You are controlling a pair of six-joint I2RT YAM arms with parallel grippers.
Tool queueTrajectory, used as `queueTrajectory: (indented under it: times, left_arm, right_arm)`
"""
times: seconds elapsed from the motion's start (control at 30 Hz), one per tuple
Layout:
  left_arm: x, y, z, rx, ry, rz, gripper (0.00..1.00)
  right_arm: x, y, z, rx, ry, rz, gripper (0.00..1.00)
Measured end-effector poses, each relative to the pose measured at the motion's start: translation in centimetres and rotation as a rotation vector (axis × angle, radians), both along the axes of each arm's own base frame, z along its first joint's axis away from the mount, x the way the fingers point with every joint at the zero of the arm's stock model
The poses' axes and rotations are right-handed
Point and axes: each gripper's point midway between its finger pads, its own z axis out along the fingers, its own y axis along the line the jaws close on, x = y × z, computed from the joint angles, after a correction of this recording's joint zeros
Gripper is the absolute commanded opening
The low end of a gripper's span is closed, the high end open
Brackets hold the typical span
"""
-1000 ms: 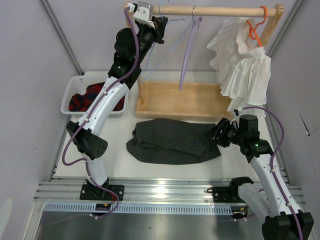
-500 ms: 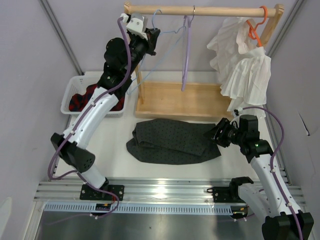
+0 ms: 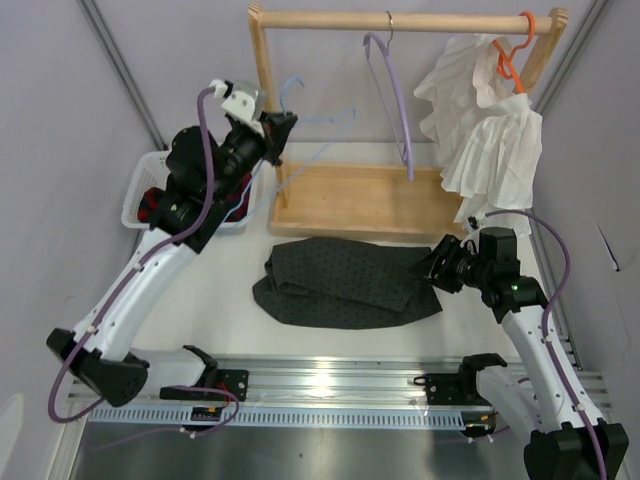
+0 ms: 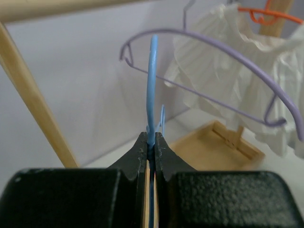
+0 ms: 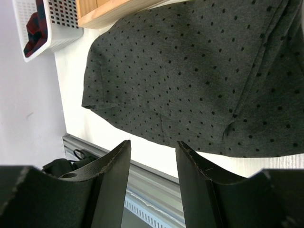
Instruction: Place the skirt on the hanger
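Note:
The skirt [image 3: 345, 280], dark grey with small dots, lies crumpled flat on the white table in front of the wooden rack; in the right wrist view the skirt [image 5: 199, 71] fills the upper part. The pale blue hanger [image 3: 288, 88] is off the rod, held in the air at the rack's left post. My left gripper [image 3: 283, 125] is shut on it; in its wrist view the hanger [image 4: 153, 85] rises from the left gripper [image 4: 150, 140]. My right gripper [image 3: 440, 265] hovers at the skirt's right edge, and the right gripper [image 5: 153, 145] stands open, holding nothing.
A lavender hanger [image 3: 395, 100] hangs tilted on the wooden rod [image 3: 400, 20], and a white pleated garment [image 3: 480, 120] hangs on an orange hanger [image 3: 512, 50] at the right. The wooden rack base [image 3: 360, 200] lies behind the skirt. A white basket [image 3: 140, 195] with a plaid garment [image 5: 35, 26] stands at the left.
My left arm has drawn the blue hanger off the rod and carried it down and to the left. The lavender hanger has swung to the right. The right arm has not moved.

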Motion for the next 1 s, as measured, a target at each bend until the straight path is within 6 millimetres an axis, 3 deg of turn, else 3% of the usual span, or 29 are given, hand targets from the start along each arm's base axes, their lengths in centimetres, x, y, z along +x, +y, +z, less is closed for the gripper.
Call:
queueTrajectory:
  times: [0.27,0.43,0.67,0.83,1.0]
  left_arm:
    - [-7.9,-0.4,-6.8,0.029,0.156,-0.243,0.0]
    - [-11.1,-1.9,-12.0,-0.003,0.291,-0.403,0.0]
    - [-13.9,-7.0,-20.5,-0.021,0.518,-0.609,0.0]
    - [-14.5,-10.1,-23.5,-0.027,0.599,-0.691,0.0]
    - [-13.6,-11.8,-25.3,-0.051,0.633,-0.715,0.0]
  right_arm:
    - [0.3,-0.8,1.8,-0.074,-0.046,0.008,0.47]
    - [0.0,-1.0,2.2,-0.089,-0.051,0.017,0.46]
    - [-1.2,-0.7,2.2,-0.093,-0.042,0.035,0.45]
    - [-2.0,-0.4,2.1,-0.102,-0.036,0.054,0.45]
    - [-2.8,-0.2,1.9,-0.119,-0.027,0.066,0.45]
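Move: The left gripper already holds the blue hanger off the rail. The skirt lies spread on the table, its middle about 7 cm back, 11 cm right and nearly 50 cm below that gripper. The purple hanger hangs some 14 cm ahead and 19 cm right, slightly lower; the rack's wooden base is roughly 19 cm ahead, 17 cm right, down at table level. From the empty right gripper, the skirt's middle is about 6 cm ahead, 17 cm left and 17 cm below. Bring the left gripper down about 25 cm towards the skirt, drawing back from the rack at first, then bearing right too, while you swing it some 40 degrees clockwise and tip the fingers downward. Keep the blue hanger pinched, so its body comes out across the skirt's near part. Let the open right gripper rise a little, then ease back about 3 cm. ##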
